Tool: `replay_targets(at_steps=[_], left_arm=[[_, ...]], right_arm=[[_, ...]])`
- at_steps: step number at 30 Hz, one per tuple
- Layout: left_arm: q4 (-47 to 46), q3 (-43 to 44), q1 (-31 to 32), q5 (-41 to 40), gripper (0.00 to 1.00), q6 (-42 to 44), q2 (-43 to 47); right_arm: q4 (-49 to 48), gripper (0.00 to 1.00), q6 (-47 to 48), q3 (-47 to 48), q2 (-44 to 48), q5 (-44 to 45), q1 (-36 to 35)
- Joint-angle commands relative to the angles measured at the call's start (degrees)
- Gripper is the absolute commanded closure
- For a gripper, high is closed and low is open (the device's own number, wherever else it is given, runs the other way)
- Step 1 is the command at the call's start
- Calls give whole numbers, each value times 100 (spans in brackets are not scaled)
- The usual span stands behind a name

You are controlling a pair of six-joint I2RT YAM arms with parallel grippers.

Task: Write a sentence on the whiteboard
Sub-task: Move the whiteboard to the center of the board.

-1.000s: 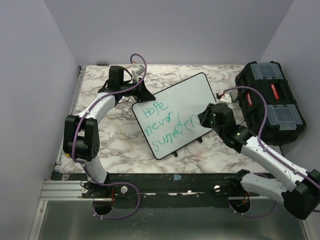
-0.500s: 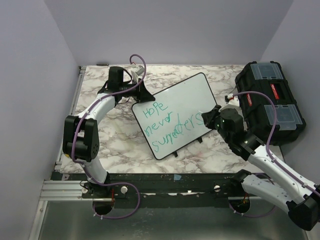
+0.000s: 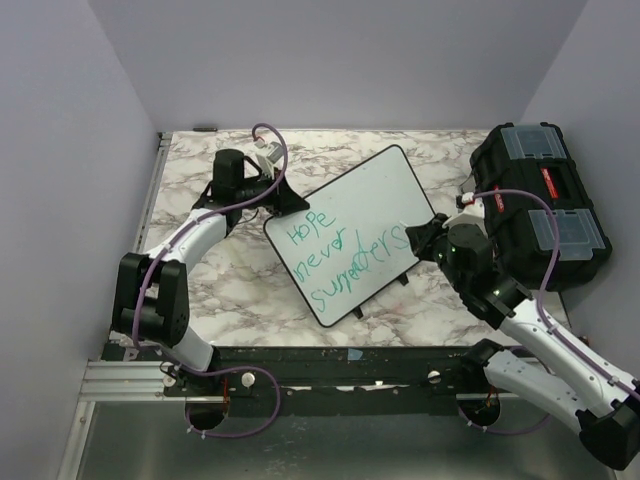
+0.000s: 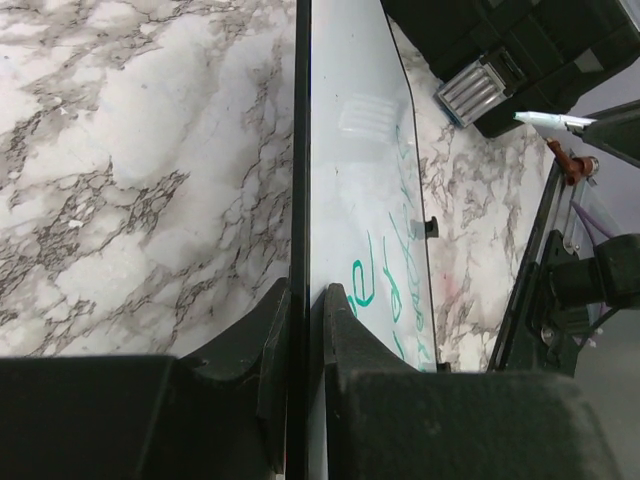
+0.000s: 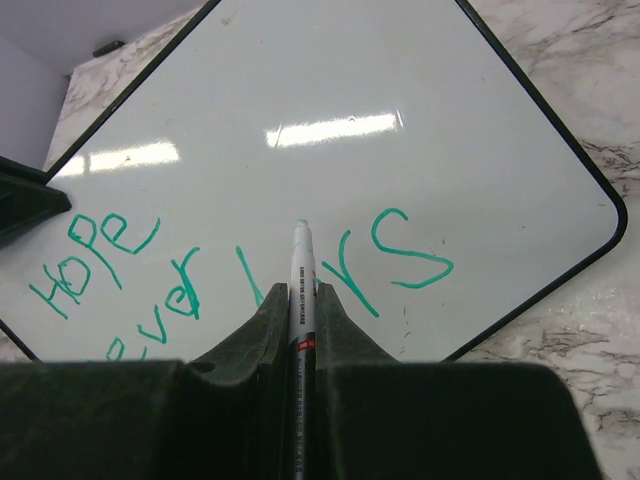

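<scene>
The whiteboard [image 3: 375, 195] is held tilted and turned diagonally over the marble table. The green sentence [image 3: 335, 252] on it reads about "Hope never surrenders" in three lines. My left gripper [image 3: 274, 203] is shut on the board's left edge; the left wrist view shows its jaws [image 4: 308, 300] clamped on the black frame, with the board [image 4: 350, 170] and green letters [image 4: 395, 280] beyond. My right gripper [image 3: 422, 236] is shut on a white marker [image 5: 301, 270] at the board's right edge. Its tip points at the board [image 5: 330, 90] near the final "rs" [image 5: 400, 260].
A black toolbox [image 3: 540, 205] with clear lid compartments stands at the right, close behind my right arm; it also shows in the left wrist view [image 4: 520, 50]. Purple-grey walls enclose the table on three sides. Marble surface [image 3: 235, 275] lies left of and in front of the board.
My right gripper drew back to the right off the last word, uncovering the final "s". My left arm shifted nearer and the board's left corner moved slightly with it.
</scene>
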State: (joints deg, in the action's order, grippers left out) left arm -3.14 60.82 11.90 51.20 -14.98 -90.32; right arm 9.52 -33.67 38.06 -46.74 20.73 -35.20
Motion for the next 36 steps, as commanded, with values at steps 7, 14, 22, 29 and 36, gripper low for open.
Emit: replay_targets(at_steps=[7,14,22,29,36], left_arm=[[-553,-713,1120,-1445,100,-263,197],[-1670,-1391,1614,-2155,100,-1309,341],[-1884,-1328,1983,-2288,100,-1293,183],[-1664,-1241,1983,-2381,96,-967,273],[-1318,-1040,1982,-2505,86,-796,334]], right_arm=[[71,99,-17,-218,481,422,-12],[233,99,52,-250,706,615,-13],[262,99,79,-247,737,691,-13],[201,99,79,-247,592,677,-13],[112,99,85,-272,509,675,-13]])
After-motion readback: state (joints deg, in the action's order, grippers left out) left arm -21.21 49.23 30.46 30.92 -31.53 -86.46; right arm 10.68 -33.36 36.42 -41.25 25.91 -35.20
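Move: The left hand already pinches the whiteboard's upper left corner; the board's middle lies about 13 cm to its right, 6 cm back and some 6 cm lower. Of the black feet under its near edge, one is roughly 14 cm right and 24 cm back of this hand, the other 25 cm right and 16 cm back; the toolbox's middle stands about 55 cm right, level with it. From the right hand, which holds the pen, the board's middle is some 14 cm left, straight level and about 7 cm below. The left hand keeps its pinch on the corner and drags the whiteboard to the right by about 9 cm and back towards the bases by some 5 cm, sinking slightly and twisting a little counter-clockwise, then holds it there. The right hand, still gripping the pen, gives way about 2.5 cm to the right over the board's right part and rises a little before easing partly down again, fingers unchanged. ##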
